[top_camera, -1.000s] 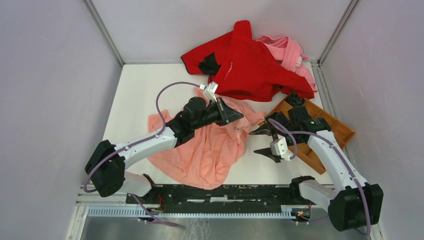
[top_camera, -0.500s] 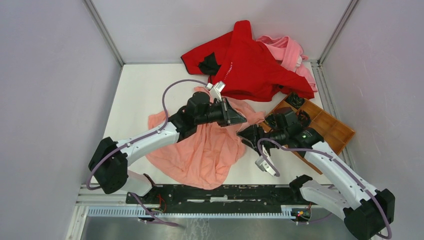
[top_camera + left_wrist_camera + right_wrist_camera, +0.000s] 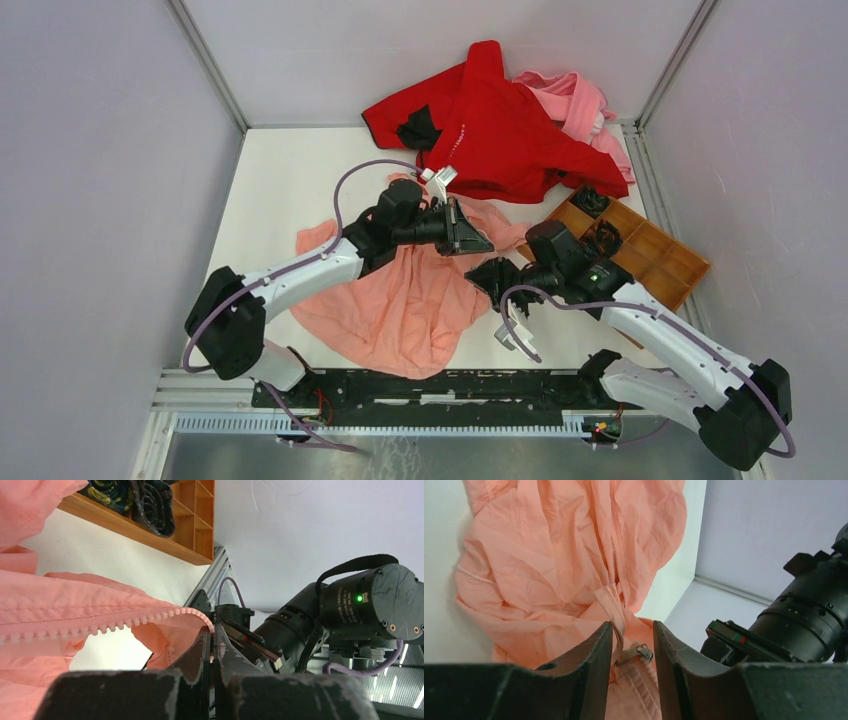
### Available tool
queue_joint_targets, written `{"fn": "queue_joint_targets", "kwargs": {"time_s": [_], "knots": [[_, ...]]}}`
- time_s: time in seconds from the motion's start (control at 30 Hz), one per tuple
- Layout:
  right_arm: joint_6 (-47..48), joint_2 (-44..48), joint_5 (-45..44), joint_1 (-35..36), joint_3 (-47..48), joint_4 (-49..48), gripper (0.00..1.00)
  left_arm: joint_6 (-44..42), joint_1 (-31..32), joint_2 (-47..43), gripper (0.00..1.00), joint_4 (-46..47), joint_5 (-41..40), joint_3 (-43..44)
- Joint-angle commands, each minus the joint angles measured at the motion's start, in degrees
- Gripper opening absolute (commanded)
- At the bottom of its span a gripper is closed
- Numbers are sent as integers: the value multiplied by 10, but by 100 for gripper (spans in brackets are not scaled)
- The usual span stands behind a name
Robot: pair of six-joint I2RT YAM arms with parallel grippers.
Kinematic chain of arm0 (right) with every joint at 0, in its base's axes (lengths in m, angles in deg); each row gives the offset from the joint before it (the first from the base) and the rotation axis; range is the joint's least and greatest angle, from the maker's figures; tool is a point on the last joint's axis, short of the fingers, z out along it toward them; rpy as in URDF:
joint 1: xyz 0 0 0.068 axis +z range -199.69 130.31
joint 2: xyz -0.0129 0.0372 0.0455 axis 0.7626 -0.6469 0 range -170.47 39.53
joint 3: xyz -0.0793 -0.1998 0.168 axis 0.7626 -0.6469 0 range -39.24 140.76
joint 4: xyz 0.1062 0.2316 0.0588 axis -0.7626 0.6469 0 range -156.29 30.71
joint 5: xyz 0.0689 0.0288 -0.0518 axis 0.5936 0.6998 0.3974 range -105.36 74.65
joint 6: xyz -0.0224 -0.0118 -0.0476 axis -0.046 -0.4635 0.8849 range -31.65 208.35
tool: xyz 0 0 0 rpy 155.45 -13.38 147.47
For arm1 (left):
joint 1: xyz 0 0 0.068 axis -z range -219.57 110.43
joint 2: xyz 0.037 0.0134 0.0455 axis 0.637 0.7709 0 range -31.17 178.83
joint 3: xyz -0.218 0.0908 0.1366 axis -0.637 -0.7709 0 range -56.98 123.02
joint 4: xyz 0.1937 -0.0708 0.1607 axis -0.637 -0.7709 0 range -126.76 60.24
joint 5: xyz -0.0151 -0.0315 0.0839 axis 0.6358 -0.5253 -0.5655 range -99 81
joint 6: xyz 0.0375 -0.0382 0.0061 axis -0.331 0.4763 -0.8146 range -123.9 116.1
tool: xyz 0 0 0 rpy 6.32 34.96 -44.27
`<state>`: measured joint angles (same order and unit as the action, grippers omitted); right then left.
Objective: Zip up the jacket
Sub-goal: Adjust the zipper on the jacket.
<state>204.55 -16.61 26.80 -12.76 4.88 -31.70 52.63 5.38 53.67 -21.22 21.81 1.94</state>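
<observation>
The salmon-pink jacket (image 3: 400,300) lies crumpled on the white table, mostly under my left arm. My left gripper (image 3: 485,243) is shut on the jacket's edge; in the left wrist view the zipper teeth (image 3: 125,622) run across to the pinched fingertips of that gripper (image 3: 212,630). My right gripper (image 3: 490,275) sits just right of it, at the jacket's right edge. In the right wrist view the metal zipper pull (image 3: 636,654) lies between the right gripper's (image 3: 632,625) jaws, which stand apart with a narrow gap on each side of it.
A bright red garment (image 3: 500,130) and a paler pink one (image 3: 585,100) are heaped at the back. A wooden compartment tray (image 3: 650,250) holding dark rolled items sits at the right, behind my right arm. Walls enclose the table on three sides.
My right arm swung left from the tray to the jacket's edge, and its jaws narrowed around the zipper pull. The left gripper stayed shut and shifted slightly.
</observation>
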Motion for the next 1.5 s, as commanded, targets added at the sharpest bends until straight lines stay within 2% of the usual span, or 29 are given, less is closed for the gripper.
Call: {"fn": "queue_joint_targets", "kwargs": {"time_s": [0.0, 0.13, 0.3, 0.37, 0.43, 0.53, 0.67, 0.77, 1.17, 1.47], "knots": [[-26, -5, -36, 29, 3, -25, 39, 2, -4, 7, 2, 17, 42, 24], [-43, -17, -67, 40, 13, -34, 32, 2, -6, 9, 2, 20, 51, 24], [-66, -14, -71, 51, 26, -10, 9, 2, -15, 10, 2, 26, 54, 22], [-104, -7, -46, 54, 33, -1, 1, 3, -19, 12, 2, 34, 52, 20], [-158, 3, -6, 54, 44, 4, 0, 6, -22, 15, 2, 46, 48, 17], [-289, 16, 42, 54, 72, -15, 0, 7, -27, 20, 2, 59, 42, 15], [-496, 24, 55, 51, 107, -85, 0, -1, -32, 31, 2, 60, 33, 15], [-595, 20, 71, 43, 112, -132, 0, -2, -33, 41, 2, 69, 33, 15], [-709, 29, 125, 12, 51, -212, 0, -39, -36, 29, 2, 124, 30, -4], [-737, 35, 165, 12, -42, -261, 0, -76, -35, 19, 2, 267, 12, -72]]}}
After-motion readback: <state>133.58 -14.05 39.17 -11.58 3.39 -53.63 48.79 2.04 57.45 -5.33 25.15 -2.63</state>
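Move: The zipper's pull tab already hangs between the right hand's half-open fingers, about 1 cm to the hand's left and 1 cm below its point, level fore and aft. The zipper edge pinched by the left hand is roughly 5 cm ahead, 4 cm right and 5 cm above; the pink sleeve end lies some 9 cm ahead, 8 cm right and 10 cm below. From the left hand, the tab is about 5 cm back, 4 cm left and 5 cm below. The right hand dips a good centimetre over the slider and shuts its half-open fingers on the fabric pull tab, then lifts about 10 cm and sinks back by half, drifting some 3 cm back and left while it rolls about its own fingers by some 50 degrees, top side turning forward. Meanwhile the left hand keeps its pinch on the zipper edge and eases about 2.5 cm forward, dipping slightly and tilting a little at the end, so that the two hands draw apart fore and aft. ##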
